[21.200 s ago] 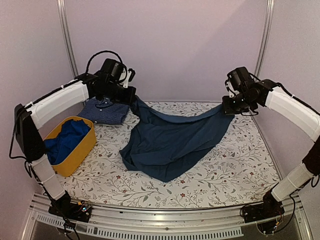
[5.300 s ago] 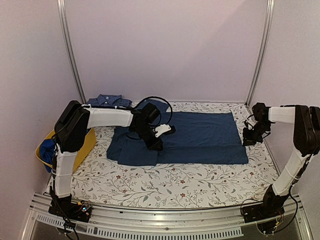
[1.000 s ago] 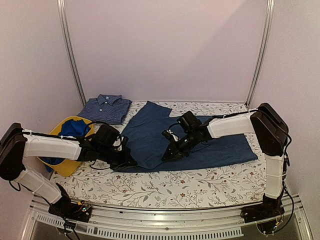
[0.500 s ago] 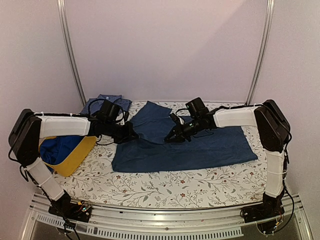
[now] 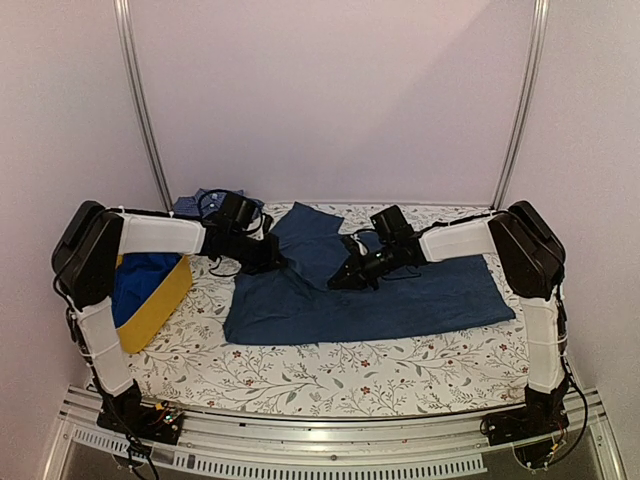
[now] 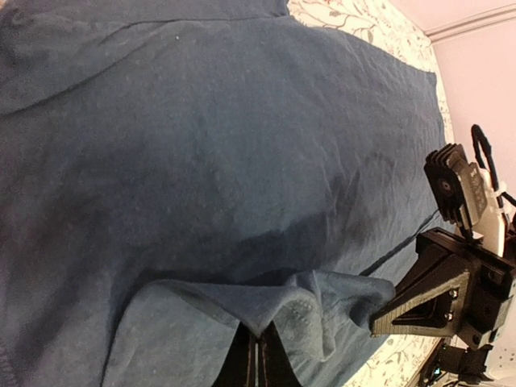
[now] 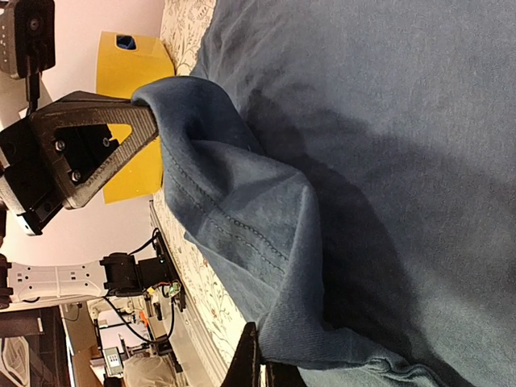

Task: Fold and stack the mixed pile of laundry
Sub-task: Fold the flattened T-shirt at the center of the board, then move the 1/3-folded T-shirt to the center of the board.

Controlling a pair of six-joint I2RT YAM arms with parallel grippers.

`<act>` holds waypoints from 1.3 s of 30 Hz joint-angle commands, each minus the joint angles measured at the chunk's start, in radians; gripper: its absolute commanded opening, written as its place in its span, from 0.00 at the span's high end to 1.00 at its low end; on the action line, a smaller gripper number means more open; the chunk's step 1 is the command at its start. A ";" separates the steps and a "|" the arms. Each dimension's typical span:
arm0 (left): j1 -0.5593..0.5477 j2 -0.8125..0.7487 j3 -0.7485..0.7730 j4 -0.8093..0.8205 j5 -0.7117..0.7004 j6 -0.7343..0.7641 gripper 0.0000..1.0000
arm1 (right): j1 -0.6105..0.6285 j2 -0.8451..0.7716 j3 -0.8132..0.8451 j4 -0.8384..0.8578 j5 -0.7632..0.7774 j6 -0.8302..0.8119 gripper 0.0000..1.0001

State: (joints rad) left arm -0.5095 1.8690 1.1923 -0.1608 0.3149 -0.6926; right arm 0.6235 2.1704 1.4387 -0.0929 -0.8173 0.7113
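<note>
A large dark navy-teal garment (image 5: 410, 298) lies spread across the middle of the table, and its left part is raised into a flap (image 5: 310, 243). My left gripper (image 5: 272, 258) is shut on one end of the flap's edge. My right gripper (image 5: 345, 279) is shut on the other end. In the left wrist view the closed fingertips (image 6: 258, 345) pinch a cloth fold (image 6: 306, 310). In the right wrist view the closed fingertips (image 7: 256, 356) pinch the stitched hem (image 7: 242, 234). The checked shirt (image 5: 195, 203) lies at the back left, mostly hidden by the left arm.
A yellow tub (image 5: 165, 297) stands at the left edge with a royal-blue piece (image 5: 140, 275) inside. The table's floral cover (image 5: 330, 375) shows in front of the garment. Upright frame posts (image 5: 140, 110) stand at both back corners.
Both grippers have carried the garment's near-left edge up and toward the back. The left one has come from the front left to beside the right one.
</note>
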 commanded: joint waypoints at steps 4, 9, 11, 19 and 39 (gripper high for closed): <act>0.014 0.131 0.128 -0.022 0.013 0.052 1.00 | -0.030 0.024 -0.014 0.066 0.018 0.070 1.00; 0.016 0.169 0.163 -0.018 -0.002 0.052 1.00 | -0.056 0.028 -0.029 0.060 0.053 0.126 0.93; 0.018 0.172 0.176 -0.015 -0.008 0.057 0.92 | -0.069 0.012 -0.044 0.035 0.098 0.135 0.79; 0.072 0.055 0.117 -0.022 -0.072 0.078 0.55 | -0.165 -0.186 -0.193 0.045 0.186 0.105 0.57; -0.043 0.086 0.005 -0.175 -0.013 0.185 0.49 | -0.342 -0.261 -0.389 -0.348 0.319 -0.414 0.47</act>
State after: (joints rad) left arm -0.5503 1.8996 1.1957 -0.2737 0.3210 -0.5392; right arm 0.2699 1.8778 1.1145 -0.3824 -0.5426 0.3351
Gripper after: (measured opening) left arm 0.515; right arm 0.535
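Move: The T-shirt's lifted edge, already pinched in both hands, is to be laid on the cloth about 3 cm ahead, 2 cm right and 4 cm below the left hand. For the right hand its spot is some 3 cm ahead, 3 cm right and 4 cm below. From the left hand, the shirt's near edge lies straight back about 18 cm, the far sleeve 14 cm ahead and 6 cm right, and the checked shirt 12 cm ahead and 18 cm left. The T-shirt's pinched edge is carried a little farther forward and down onto the cloth, about 3 cm, and both hands let go as the fingers open halfway. The left hand lifts clear, then draws back some 7 cm, sinking again over the laid-down flap. The right hand arcs up and over to the right, some 20 cm in all, coming down over the shirt's right part with fingers tipped steeper. ##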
